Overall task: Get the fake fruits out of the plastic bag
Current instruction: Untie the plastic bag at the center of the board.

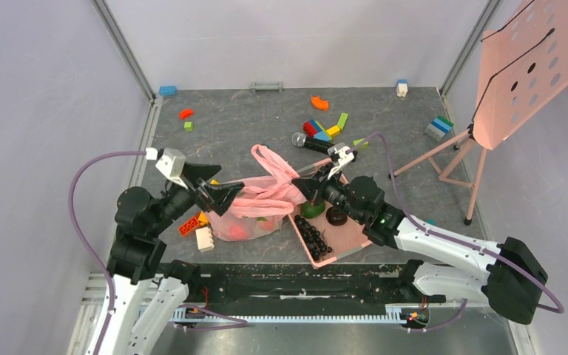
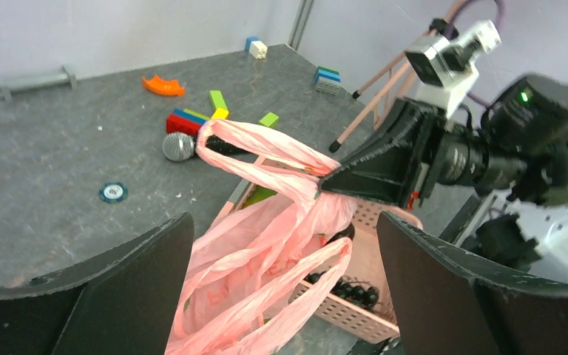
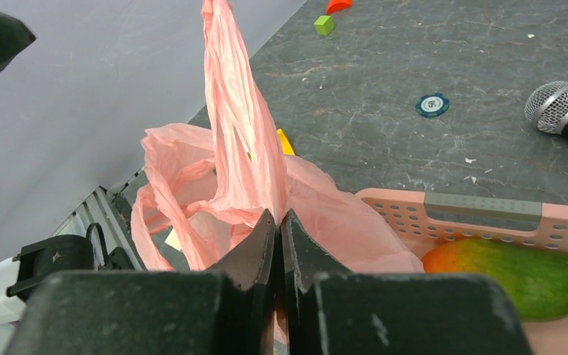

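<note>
The pink plastic bag (image 1: 262, 201) lies crumpled at the table's middle front, beside the pink basket (image 1: 351, 240). A red fake fruit (image 1: 238, 231) shows faintly through the bag's lower part, with a green patch (image 1: 261, 219) next to it; in both wrist views the fruits are hidden. My right gripper (image 3: 281, 220) is shut on a bunched fold of the bag (image 3: 240, 159), holding one handle up. My left gripper (image 2: 285, 285) stands wide open over the bag (image 2: 244, 274), and a loose handle lies outside its fingers (image 2: 118, 288) ungripped.
The basket (image 3: 481, 214) holds a mango (image 3: 521, 277), black grapes (image 1: 313, 238) and a dark round fruit (image 1: 336, 216). A microphone (image 1: 307, 140) and toy bricks (image 1: 324, 130) lie behind. Orange and white bricks (image 1: 198, 229) sit left of the bag. A pink music stand (image 1: 525, 66) stands at the right.
</note>
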Available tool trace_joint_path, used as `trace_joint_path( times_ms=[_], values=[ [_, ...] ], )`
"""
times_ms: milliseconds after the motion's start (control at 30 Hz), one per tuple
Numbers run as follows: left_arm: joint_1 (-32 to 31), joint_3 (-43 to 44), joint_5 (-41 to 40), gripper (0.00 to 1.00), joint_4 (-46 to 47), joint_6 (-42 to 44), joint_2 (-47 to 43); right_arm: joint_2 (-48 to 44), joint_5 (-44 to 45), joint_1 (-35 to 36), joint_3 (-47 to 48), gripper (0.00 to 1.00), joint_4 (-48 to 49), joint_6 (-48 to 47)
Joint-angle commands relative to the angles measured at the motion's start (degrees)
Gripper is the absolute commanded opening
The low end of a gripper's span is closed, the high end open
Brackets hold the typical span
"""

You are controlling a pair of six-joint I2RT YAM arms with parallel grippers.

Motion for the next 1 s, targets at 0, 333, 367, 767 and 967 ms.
trace_joint_path(
  times_ms=[0, 333, 367, 767, 967],
  values=[
    [-2.9, -3.6, 2.44, 1.0, 2.75, 12.95, -4.82, 1.45, -1.4, -0.31, 4.15, 0.04, 0.25, -1.65],
    [-9.53, -4.85, -19.43, 1.0, -1.94, 24.71, -4.54, 4.13, -2.25, -0.3, 6.23, 0.04, -0.83, -1.63],
    [-9.71, -4.74, -21.76, 1.0, -1.57, 24.74, -3.42, 4.36, -2.32, -0.3, 6.3, 0.04, -0.88, -1.58],
    [-22.11, -7.95, -33.94, 1.0, 5.75, 22.98, 0.18, 6.01, -1.86, -0.39, 7.9, 0.04, -2.81, -2.12],
    [-34.31, -7.18, -46.67, 1.0, -0.18, 24.35, 3.14, 7.51, -2.22, -0.39, 8.11, 0.04, -1.9, -0.58]
  ],
)
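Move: The bag's near handle loop hangs loose some 6 cm to the right of the open left hand, about 2 cm back and 10 cm below it. The far loop stands roughly 5 cm ahead of that hand, 9 cm right and 7 cm lower. The fruit-filled bulge is 11 cm back and 23 cm below, neither left nor right. From the right hand, which grips the gathered bag top, the near loop is about 7 cm left, 5 cm back and 2 cm lower. The near handle loop is approached from above by the open, empty left hand, which first draws back a couple of centimetres, then swings forward while sinking, and finally eases back, ending about 6 cm lower. Its wrist rolls some 20 degrees, left side rising. The right fingers keep their pinch on the bag top and drift about 2 cm left. ##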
